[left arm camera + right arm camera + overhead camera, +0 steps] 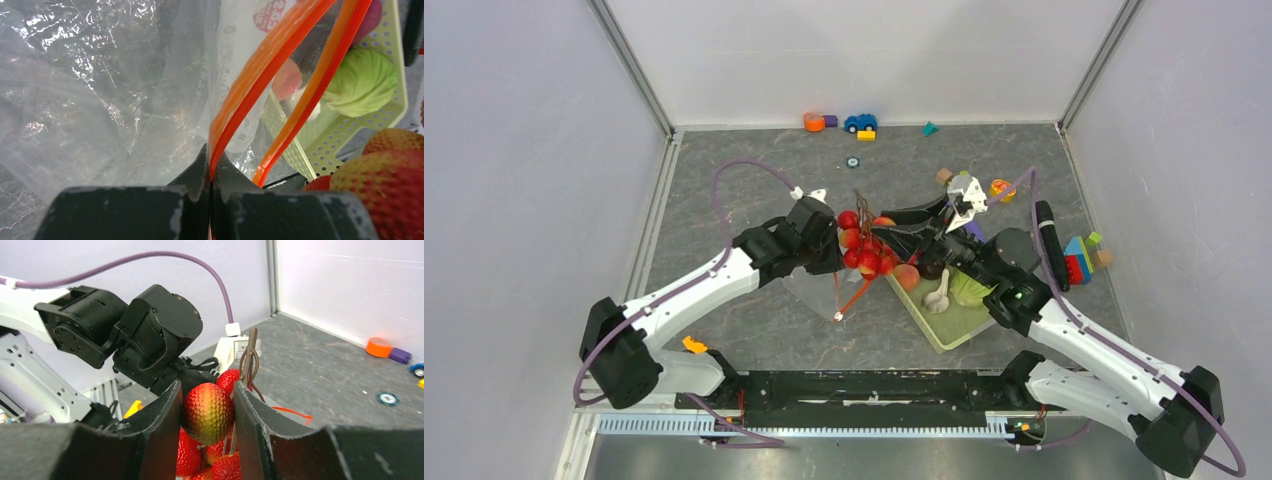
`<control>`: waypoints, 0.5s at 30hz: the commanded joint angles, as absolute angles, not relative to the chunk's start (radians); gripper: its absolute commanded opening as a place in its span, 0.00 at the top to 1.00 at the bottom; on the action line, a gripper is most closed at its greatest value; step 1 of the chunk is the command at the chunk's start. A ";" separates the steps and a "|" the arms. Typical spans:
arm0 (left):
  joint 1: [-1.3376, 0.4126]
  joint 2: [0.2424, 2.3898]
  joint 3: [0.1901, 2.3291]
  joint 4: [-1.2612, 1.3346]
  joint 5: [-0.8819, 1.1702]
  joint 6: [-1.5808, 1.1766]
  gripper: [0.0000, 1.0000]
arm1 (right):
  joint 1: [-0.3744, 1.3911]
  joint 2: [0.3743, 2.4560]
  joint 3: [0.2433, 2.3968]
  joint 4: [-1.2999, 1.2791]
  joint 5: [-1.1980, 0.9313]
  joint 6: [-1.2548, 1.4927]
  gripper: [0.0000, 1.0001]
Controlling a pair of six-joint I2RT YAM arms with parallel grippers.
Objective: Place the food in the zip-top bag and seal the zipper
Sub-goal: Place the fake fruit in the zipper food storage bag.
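Note:
My left gripper (211, 171) is shut on one red-orange lip of the zipper (260, 75), holding the mouth of the clear zip-top bag (100, 100) apart; the other lip (320, 85) hangs free. From above, this gripper (832, 258) is just left of a bunch of little red-yellow apples (864, 248) on brown stems. My right gripper (207, 405) is shut on one apple (207, 412) of that bunch, over the bag's mouth (844, 295). A green cabbage (969, 290) and a peach (907, 277) lie in the green basket (944, 330).
The basket sits under my right arm. Coloured blocks (1079, 258) and a black pen-like object (1046, 230) lie at the right. A toy car (860, 122) and blocks (814, 121) are at the back wall, and a yellow piece (694, 345) is near the left base.

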State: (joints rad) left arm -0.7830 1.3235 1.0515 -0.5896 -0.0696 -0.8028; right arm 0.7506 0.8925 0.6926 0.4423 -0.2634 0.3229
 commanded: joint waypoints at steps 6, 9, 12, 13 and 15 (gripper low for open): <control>-0.785 1.163 0.987 -0.447 -0.018 -0.792 0.98 | 0.749 0.958 0.594 0.704 -0.269 0.453 1.00; -0.785 1.128 0.971 -0.412 -0.018 -0.800 0.98 | 0.750 0.960 0.567 0.703 -0.267 0.466 1.00; -0.784 1.109 0.966 -0.401 -0.027 -0.814 0.98 | 0.751 0.955 0.549 0.689 -0.272 0.461 1.00; -0.785 1.108 0.966 -0.399 -0.029 -0.816 0.98 | 0.752 0.953 0.544 0.687 -0.274 0.462 1.00; -0.784 1.106 0.965 -0.394 -0.030 -0.822 0.98 | 0.753 0.960 0.538 0.687 -0.297 0.463 1.00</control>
State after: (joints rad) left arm -0.7830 1.1313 0.9691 -0.4625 -0.0418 -0.8040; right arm 0.7506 0.9680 0.5426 0.6144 -0.2771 0.4488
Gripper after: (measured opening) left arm 0.032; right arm 0.444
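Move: My right hand holds the fruit bunch, which hangs some 8 cm below its fingers and 3 cm to their left. The bag's mouth is about 5 cm to its left, level fore and aft, some 18 cm below. The basket is 16 cm to its right and 5 cm farther out, its peach 8 cm right and 4 cm out, both around 30 cm below. From my left hand, on the bag's rim, the bunch is 6 cm right and 10 cm up. I bring bag and fruit together: my left hand keeps its pinch on the rim and lifts it about 5 cm, swinging its fingertips out and up by some 15 degrees. After a brief shift left, my right hand sinks roughly 5 cm with the bunch towards the orange-edged mouth, nosing slightly down and keeping its grip. ##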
